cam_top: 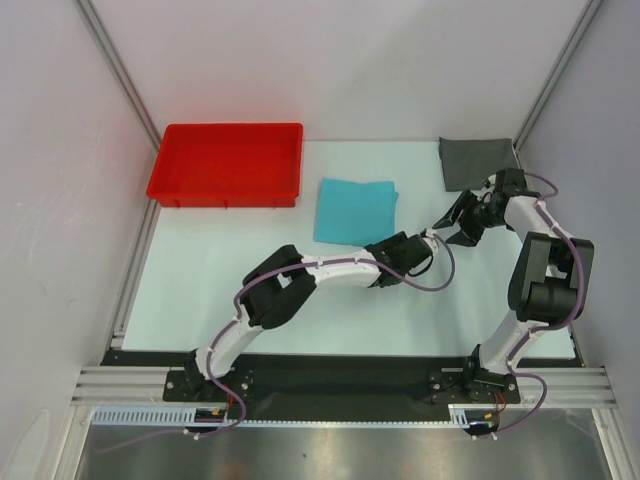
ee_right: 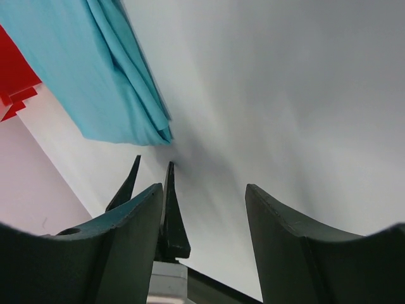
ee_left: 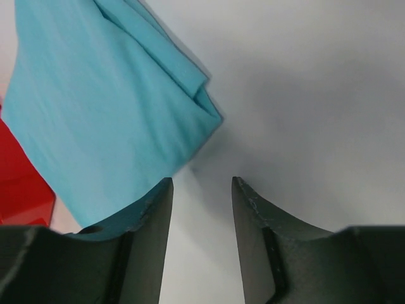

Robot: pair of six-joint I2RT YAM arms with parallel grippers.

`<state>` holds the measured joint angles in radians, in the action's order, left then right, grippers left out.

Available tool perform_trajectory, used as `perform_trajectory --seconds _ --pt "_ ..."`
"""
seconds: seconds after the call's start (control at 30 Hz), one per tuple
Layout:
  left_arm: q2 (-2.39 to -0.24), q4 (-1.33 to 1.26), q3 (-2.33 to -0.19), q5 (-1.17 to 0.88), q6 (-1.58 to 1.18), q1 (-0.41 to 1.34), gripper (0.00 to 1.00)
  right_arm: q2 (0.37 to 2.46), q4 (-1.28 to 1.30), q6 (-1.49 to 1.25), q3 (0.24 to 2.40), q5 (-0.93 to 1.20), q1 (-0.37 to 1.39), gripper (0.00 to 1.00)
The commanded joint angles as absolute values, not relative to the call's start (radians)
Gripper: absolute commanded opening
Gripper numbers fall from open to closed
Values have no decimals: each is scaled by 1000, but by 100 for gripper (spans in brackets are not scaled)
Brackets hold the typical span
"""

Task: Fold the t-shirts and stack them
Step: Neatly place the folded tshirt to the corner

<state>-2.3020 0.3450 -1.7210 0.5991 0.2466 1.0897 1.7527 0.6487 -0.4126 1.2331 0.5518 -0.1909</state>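
Observation:
The turquoise t-shirt lies folded into a rectangle on the table's middle. Its near corner shows layered folds, also seen from the right wrist. The dark grey t-shirt lies folded at the back right. My left gripper is open and empty, its tips just short of the turquoise shirt's right front corner. My right gripper is also open and empty. It hangs between the two shirts and points toward the left gripper's fingers.
A red plastic tray stands at the back left, beside the turquoise shirt; its edge shows in both wrist views. Grey walls and metal rails enclose the table. The right arm's wrist sits by the grey shirt's front corner.

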Motion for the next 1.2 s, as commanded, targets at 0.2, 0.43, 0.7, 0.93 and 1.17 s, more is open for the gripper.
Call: perform_trajectory --seconds 0.2,0.43,0.7,0.93,1.17 --pt "-2470 373 -1908 629 311 1065 34 1732 630 -403 1232 583 -192 61" --pt "-2503 400 -1986 572 295 1032 21 1752 607 -428 1235 604 -192 61" --pt "-2482 426 -1997 517 270 1011 0 1772 566 -469 1233 640 -189 61" --pt "-2367 456 -1967 420 221 988 0 1816 444 -518 1239 747 -161 84" --pt "-2238 451 -1892 335 175 945 1 1927 293 -655 1290 856 -137 92"
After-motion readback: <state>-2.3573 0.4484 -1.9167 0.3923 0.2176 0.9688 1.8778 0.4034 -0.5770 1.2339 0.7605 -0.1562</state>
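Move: The folded t-shirt's near right corner lies about 4 cm ahead of the left hand, 2 cm to its right and 2 cm below; the shirt's middle is some 12 cm ahead and 7 cm left. The grey mat is roughly 23 cm ahead and 24 cm right. From the right hand, the shirt's far right corner lies around 11 cm ahead, 12 cm left and 8 cm below, the near right corner 2 cm back and 12 cm left. The t-shirt's near right corner is pinched by the left fingers, which reach about 5 cm forward and slightly right at table level, closing fully on the way, then rise some 2 cm, easing left. The right hand, touching nothing, waits, then goes about 5 cm forward and left towards the shirt's far right corner, tilting its left side up and opening wide. ##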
